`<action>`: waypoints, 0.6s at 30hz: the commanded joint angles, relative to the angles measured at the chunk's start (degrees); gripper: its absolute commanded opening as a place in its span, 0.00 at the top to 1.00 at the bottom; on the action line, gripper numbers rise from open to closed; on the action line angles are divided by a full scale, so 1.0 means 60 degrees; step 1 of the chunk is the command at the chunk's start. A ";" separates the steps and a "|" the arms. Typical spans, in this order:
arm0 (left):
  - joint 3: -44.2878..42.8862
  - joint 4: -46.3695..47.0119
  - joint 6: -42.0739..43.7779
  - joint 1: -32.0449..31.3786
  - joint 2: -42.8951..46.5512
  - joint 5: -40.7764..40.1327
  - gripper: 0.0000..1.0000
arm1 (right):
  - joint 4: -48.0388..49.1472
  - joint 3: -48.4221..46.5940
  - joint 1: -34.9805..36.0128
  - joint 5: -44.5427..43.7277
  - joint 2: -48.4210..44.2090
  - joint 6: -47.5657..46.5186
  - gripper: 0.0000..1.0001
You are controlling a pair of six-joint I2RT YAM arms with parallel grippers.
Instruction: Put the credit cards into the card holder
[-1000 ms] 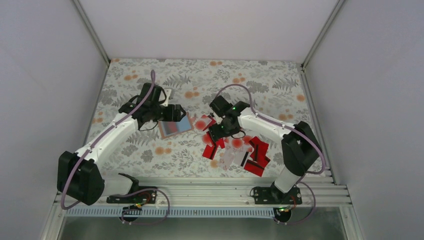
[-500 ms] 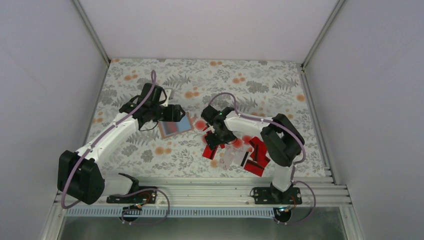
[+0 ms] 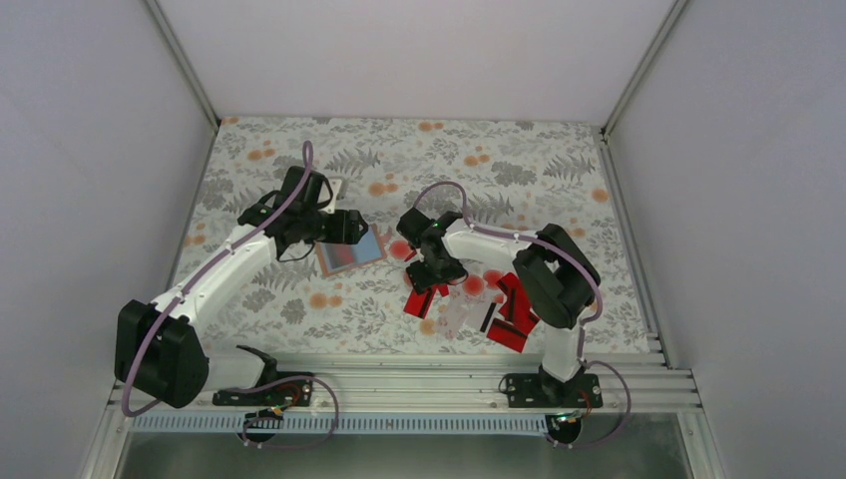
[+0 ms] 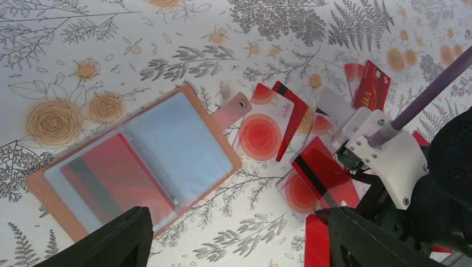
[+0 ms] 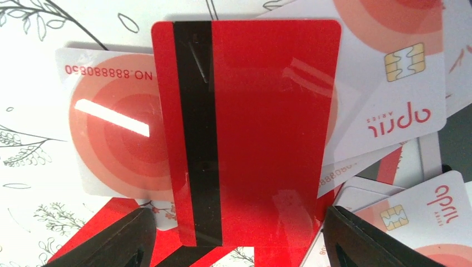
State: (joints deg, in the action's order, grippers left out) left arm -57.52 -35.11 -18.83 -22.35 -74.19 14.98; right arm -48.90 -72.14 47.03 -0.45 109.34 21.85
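The tan card holder (image 4: 225, 119) lies open on the flowered cloth, showing clear sleeves, and a red card (image 4: 108, 183) sits in its left sleeve. My left gripper (image 4: 239, 245) hovers over its far edge, open and empty. In the top view the card holder (image 3: 351, 251) is just below the left gripper (image 3: 355, 232). Several credit cards (image 3: 479, 299), red and white, are scattered to its right. My right gripper (image 5: 234, 239) is low over them and open. Its fingers stand either side of the near end of a red black-striped card (image 5: 250, 128), with a small gap at the left finger.
White cards with red blots (image 5: 111, 128) and a chip card (image 5: 389, 94) lie under and around the red one. More red cards (image 3: 514, 309) lie near the right arm's base. The metal rail (image 3: 399, 384) bounds the near edge and grey walls (image 3: 100, 150) enclose the sides.
The right arm lowered its gripper onto the card pile. The left arm and the card holder stayed put.
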 commanded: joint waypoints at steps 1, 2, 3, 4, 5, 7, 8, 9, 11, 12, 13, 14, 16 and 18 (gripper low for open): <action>-0.0002 -0.0109 0.0207 -0.0040 0.0134 -0.0168 0.21 | 0.0112 -0.0026 0.0105 -0.0348 0.0235 0.0238 0.24; 0.0024 -0.0110 0.0208 -0.0036 0.0134 -0.0168 0.21 | 0.0131 0.0036 0.0116 -0.0363 0.0257 0.0252 0.25; 0.0032 -0.0110 0.0216 -0.0036 0.0143 -0.0168 0.21 | 0.0145 0.0073 0.0105 -0.0388 0.0271 0.0262 0.26; 0.0042 -0.0102 0.0210 -0.0036 0.0152 -0.0168 0.21 | 0.0172 0.0118 0.0115 -0.0406 0.0304 0.0276 0.27; 0.0049 -0.0101 0.0216 -0.0034 0.0153 -0.0168 0.21 | 0.0192 0.0168 0.0104 -0.0408 0.0336 0.0284 0.28; 0.0046 -0.0110 0.0223 -0.0025 0.0174 -0.0168 0.21 | 0.0223 0.0247 0.0111 -0.0450 0.0389 0.0327 0.31; 0.0057 -0.0117 0.0223 -0.0038 0.0183 -0.0181 0.21 | 0.0246 0.0294 0.0112 -0.0452 0.0390 0.0329 0.33; 0.0051 -0.0123 0.0234 -0.0040 0.0192 -0.0190 0.21 | 0.0274 0.0340 0.0107 -0.0453 0.0393 0.0347 0.34; 0.0043 -0.0124 0.0240 -0.0037 0.0207 -0.0197 0.21 | 0.0319 0.0426 0.0102 -0.0468 0.0414 0.0357 0.37; 0.0049 -0.0137 0.0238 -0.0034 0.0216 -0.0208 0.21 | 0.0340 0.0473 0.0115 -0.0460 0.0421 0.0365 0.38; 0.0061 -0.0139 0.0232 -0.0037 0.0229 -0.0212 0.21 | 0.0367 0.0520 0.0109 -0.0454 0.0431 0.0366 0.39; 0.0071 -0.0134 0.0232 -0.0034 0.0241 -0.0212 0.21 | 0.0383 0.0546 0.0116 -0.0453 0.0436 0.0372 0.41; 0.0096 -0.0125 0.0211 -0.0043 0.0262 -0.0219 0.21 | 0.0400 0.0596 0.0115 -0.0453 0.0404 0.0384 0.43; 0.0140 -0.0123 0.0195 -0.0040 0.0293 -0.0230 0.22 | 0.0428 0.0612 0.0117 -0.0437 0.0348 0.0387 0.46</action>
State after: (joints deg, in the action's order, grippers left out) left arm -57.43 -35.66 -18.41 -22.35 -73.84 14.17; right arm -47.77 -71.31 47.13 -2.00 109.32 23.24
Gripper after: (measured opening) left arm 0.787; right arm 0.567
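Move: The loose striped red card lies flat just under the right fingertips, its middle about 3 cm ahead and 1 cm below, its near end between the open fingers. From the right hand, another red card lies some 5 cm back and 3 cm left. The white card beside the card holder is 7 cm ahead and 7 cm left; the holder's middle is about 5 cm ahead and 17 cm left. From the left hand, the striped card is roughly 19 cm right, 4 cm back and 16 cm down. The right fingers close about a quarter onto the striped card's long edges, the hand staying within 0.5 cm. ##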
